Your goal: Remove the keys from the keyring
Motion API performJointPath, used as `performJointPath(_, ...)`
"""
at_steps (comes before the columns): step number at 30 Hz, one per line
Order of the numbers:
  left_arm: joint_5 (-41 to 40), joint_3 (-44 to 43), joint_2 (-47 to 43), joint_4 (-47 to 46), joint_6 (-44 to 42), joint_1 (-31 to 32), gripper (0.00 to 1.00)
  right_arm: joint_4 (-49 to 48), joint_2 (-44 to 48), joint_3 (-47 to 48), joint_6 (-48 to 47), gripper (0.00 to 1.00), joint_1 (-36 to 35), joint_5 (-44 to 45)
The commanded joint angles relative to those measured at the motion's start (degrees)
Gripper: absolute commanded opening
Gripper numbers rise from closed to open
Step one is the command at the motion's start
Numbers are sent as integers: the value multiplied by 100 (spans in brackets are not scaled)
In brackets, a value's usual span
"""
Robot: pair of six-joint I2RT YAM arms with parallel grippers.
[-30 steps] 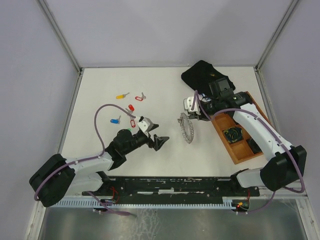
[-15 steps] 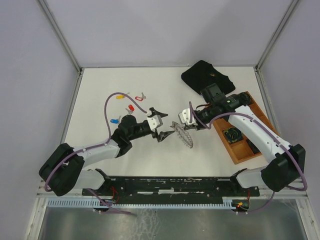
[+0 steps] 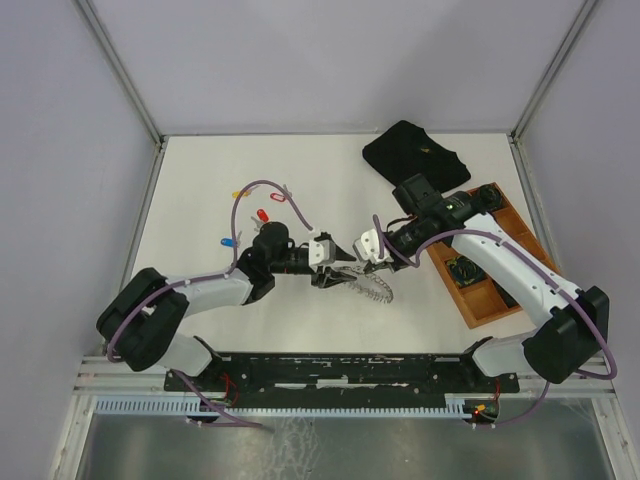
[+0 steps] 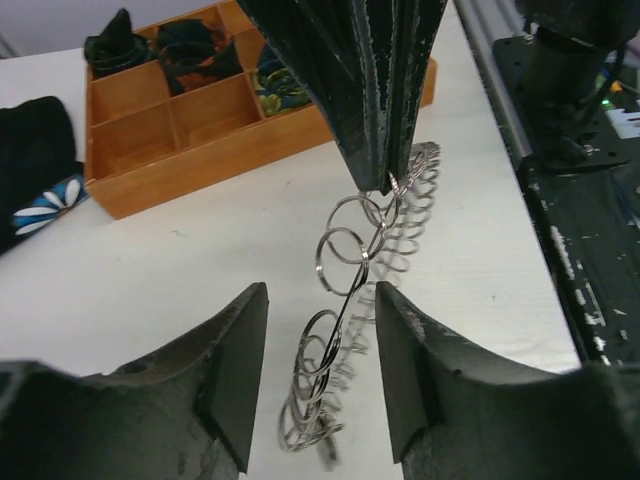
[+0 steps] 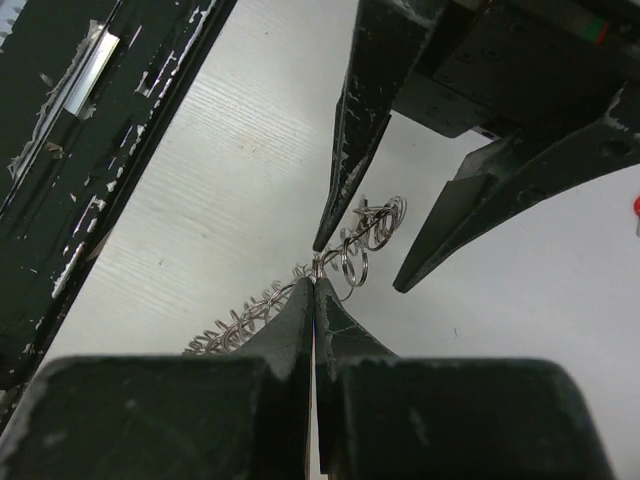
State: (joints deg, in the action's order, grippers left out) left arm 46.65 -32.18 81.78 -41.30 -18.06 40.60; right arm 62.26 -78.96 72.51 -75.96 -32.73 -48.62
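The keyring, a silvery ring fringed with small split rings, hangs tilted just above the table. My right gripper is shut on its upper edge, which also shows in the right wrist view. My left gripper is open, and its fingers stand on either side of the keyring without touching it. No coloured key head shows on the ring. Loose keys lie at the far left: yellow, red and blue.
A wooden compartment tray with dark coiled items stands at the right, also in the left wrist view. A black cloth lies at the back right. The black rail of the arm bases runs along the near edge.
My left arm has moved slightly right from close beside the keyring to the keyring, its open jaws now around it. My right gripper has carried the ring slightly left and nearer.
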Motion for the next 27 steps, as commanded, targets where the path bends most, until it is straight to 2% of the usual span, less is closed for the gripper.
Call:
performJointPath(1, 793, -414, 226, 284, 237, 35, 50, 145, 16, 309, -172, 0, -62, -366)
performJointPath(9, 872, -745, 409, 663, 327, 43, 28, 251, 52, 355, -199, 0, -111, -382)
performJointPath(12, 791, -697, 264, 667, 387, 43, 5, 250, 56, 417, -76, 0, -111, -380)
performJointPath(15, 498, -471, -25, 489, 621, 45, 3, 241, 56, 543, 257, 0, -103, -369)
performJointPath(16, 282, -393, -164, 325, 783, 44, 3, 280, 59, 626, 413, 5, -102, -367)
performJointPath(20, -875, 309, -836, -739, 1741, 44, 3, 388, 191, 956, 1157, 57, -48, -449)
performJointPath(21, -1227, 498, -1034, -982, 2070, 45, 3, 411, 292, 1001, 1240, 67, -38, -500)
performJointPath(24, -2173, 965, -1623, -1547, 2841, 45, 3, 290, 693, 986, 1573, 81, 38, -662)
performJointPath(27, -3399, 1402, -2219, -2176, 3502, 38, 3, 296, 927, 1018, 1843, 84, 175, -866)
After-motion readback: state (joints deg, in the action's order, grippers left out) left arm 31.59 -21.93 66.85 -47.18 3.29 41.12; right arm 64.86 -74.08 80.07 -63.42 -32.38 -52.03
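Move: The keyring hangs edge-on from the shut right fingers; its middle is about 4 cm right of the left hand, 2 cm back and 2 cm below, its near side already between the open left fingers. From the right hand, that middle is roughly 4 cm down, 2 cm back and 1 cm left. The wooden tray lies some 33 cm right of the left hand and 4 cm ahead; the nearest red-tagged key lies about 18 cm left and 12 cm ahead, both some 15 cm below. Bring the left gripper back about 2 cm and slightly right and down, closing its fingers until they pinch the keyring's near side while the right gripper holds nearly still. Then open the right fingers to let go and raise them about 6 cm, as the left carries the ring some 4 cm up and 4 cm left, swinging counter-clockwise some 20 degrees. ##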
